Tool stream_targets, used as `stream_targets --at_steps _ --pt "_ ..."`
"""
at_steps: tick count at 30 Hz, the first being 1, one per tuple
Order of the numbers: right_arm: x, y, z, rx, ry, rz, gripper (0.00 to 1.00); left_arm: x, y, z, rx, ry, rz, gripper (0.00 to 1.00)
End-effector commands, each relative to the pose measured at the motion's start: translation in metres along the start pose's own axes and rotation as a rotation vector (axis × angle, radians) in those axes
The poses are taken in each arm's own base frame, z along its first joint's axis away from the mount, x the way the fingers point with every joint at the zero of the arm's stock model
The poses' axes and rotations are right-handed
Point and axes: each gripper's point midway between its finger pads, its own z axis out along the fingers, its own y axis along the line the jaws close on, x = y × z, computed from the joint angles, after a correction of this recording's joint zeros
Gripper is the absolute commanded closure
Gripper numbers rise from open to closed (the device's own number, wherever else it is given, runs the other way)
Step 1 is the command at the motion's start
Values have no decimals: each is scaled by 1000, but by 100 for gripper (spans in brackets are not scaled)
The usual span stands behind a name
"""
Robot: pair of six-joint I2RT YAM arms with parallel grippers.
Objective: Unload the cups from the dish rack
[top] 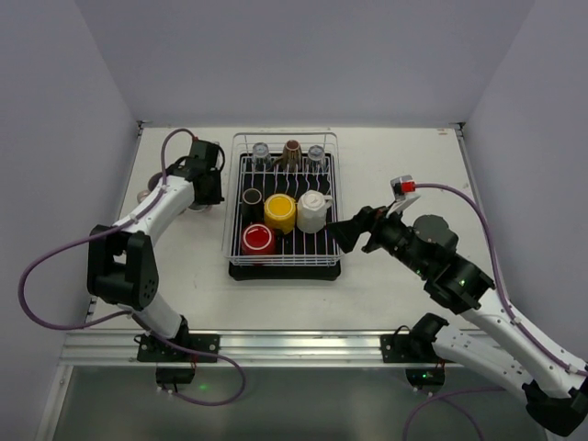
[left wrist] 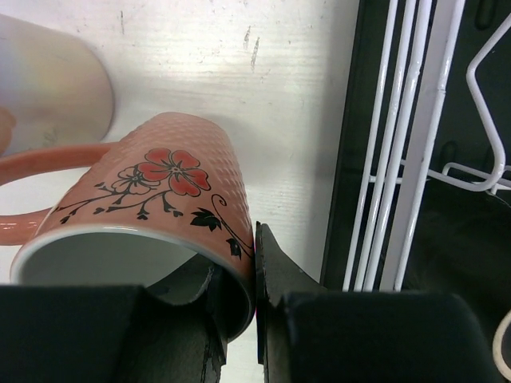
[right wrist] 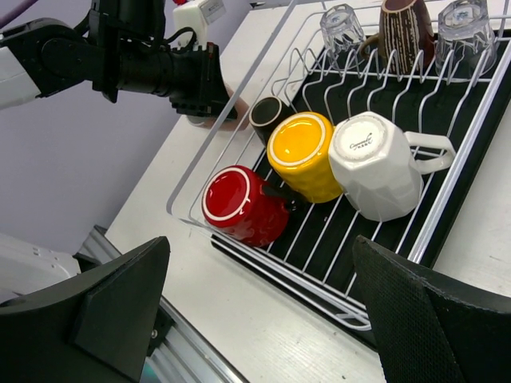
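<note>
My left gripper is shut on the wall of a pink cup with a red flower print, one finger inside the rim and one outside. It is over the table just left of the dish rack. In the top view the left gripper hides this cup. The dish rack holds a red cup, a yellow cup, a white cup, a small dark cup, a brown cup and two clear glasses. My right gripper stands open at the rack's right side, empty.
A pale cup stands on the table beside the pink one, left of the left arm. The right wrist view shows the red cup, yellow cup and white cup near the rack's front rim.
</note>
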Motion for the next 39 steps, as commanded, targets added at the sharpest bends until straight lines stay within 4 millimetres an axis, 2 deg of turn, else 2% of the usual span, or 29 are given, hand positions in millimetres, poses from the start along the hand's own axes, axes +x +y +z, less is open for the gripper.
stream_targets --at_steps 1,4,8,13,18,21,27,31,33,35,36,39 --pt "2 3 4 -21 10 -23 1 -33 -5 -9 -14 -103 43 100" --pt "5 3 7 -22 21 -20 1 -25 -10 -6 -29 -88 70 100" --pt "5 5 8 -30 19 -13 1 -12 -15 10 -20 -34 95 100" --pt "7 6 10 -28 34 -19 1 -8 -12 20 -59 4 100 99" --pt "13 2 15 2 64 -28 1 -9 -8 21 -84 1 97 74" --pt "15 2 18 5 75 -27 1 -6 -6 21 -90 2 99 68" --pt "16 4 20 8 84 -31 1 -5 -5 18 -87 -5 94 67" --pt "18 1 24 32 102 -53 1 -17 -7 3 -69 -58 70 65" --pt "13 1 28 52 108 -73 1 -24 -9 -6 -51 -89 54 59" --pt "20 -14 35 132 146 -112 1 -35 -9 -21 -37 -139 34 54" --pt "16 -15 36 146 146 -123 1 -38 -9 -25 -33 -155 29 50" --pt "18 -24 44 198 168 -159 1 -44 -9 -37 -20 -191 19 48"
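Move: The pink mug hangs pinched by its right wall in the left hand; its spot on the table is some 10 cm below, 2 cm ahead and 2 cm left. The pale mug stands about 13 cm left and 6 cm ahead, the dark cup in the rack 9 cm right, level. The right hand, empty, has the white mug roughly 15 cm ahead, 5 cm left and 18 cm below; the yellow mug stands 9 cm left of the white one, level with it. The pink mug, still pinched by its wall, is lowered about 2 cm onto the table by the left hand, which edges right on the way and eases back; its fingers then open to let go, and the hand rises some 3.5 cm. Meanwhile the open right hand sinks about 4 cm, drifting left and then forward towards the white mug, its left side rolling down some 10 degrees. ##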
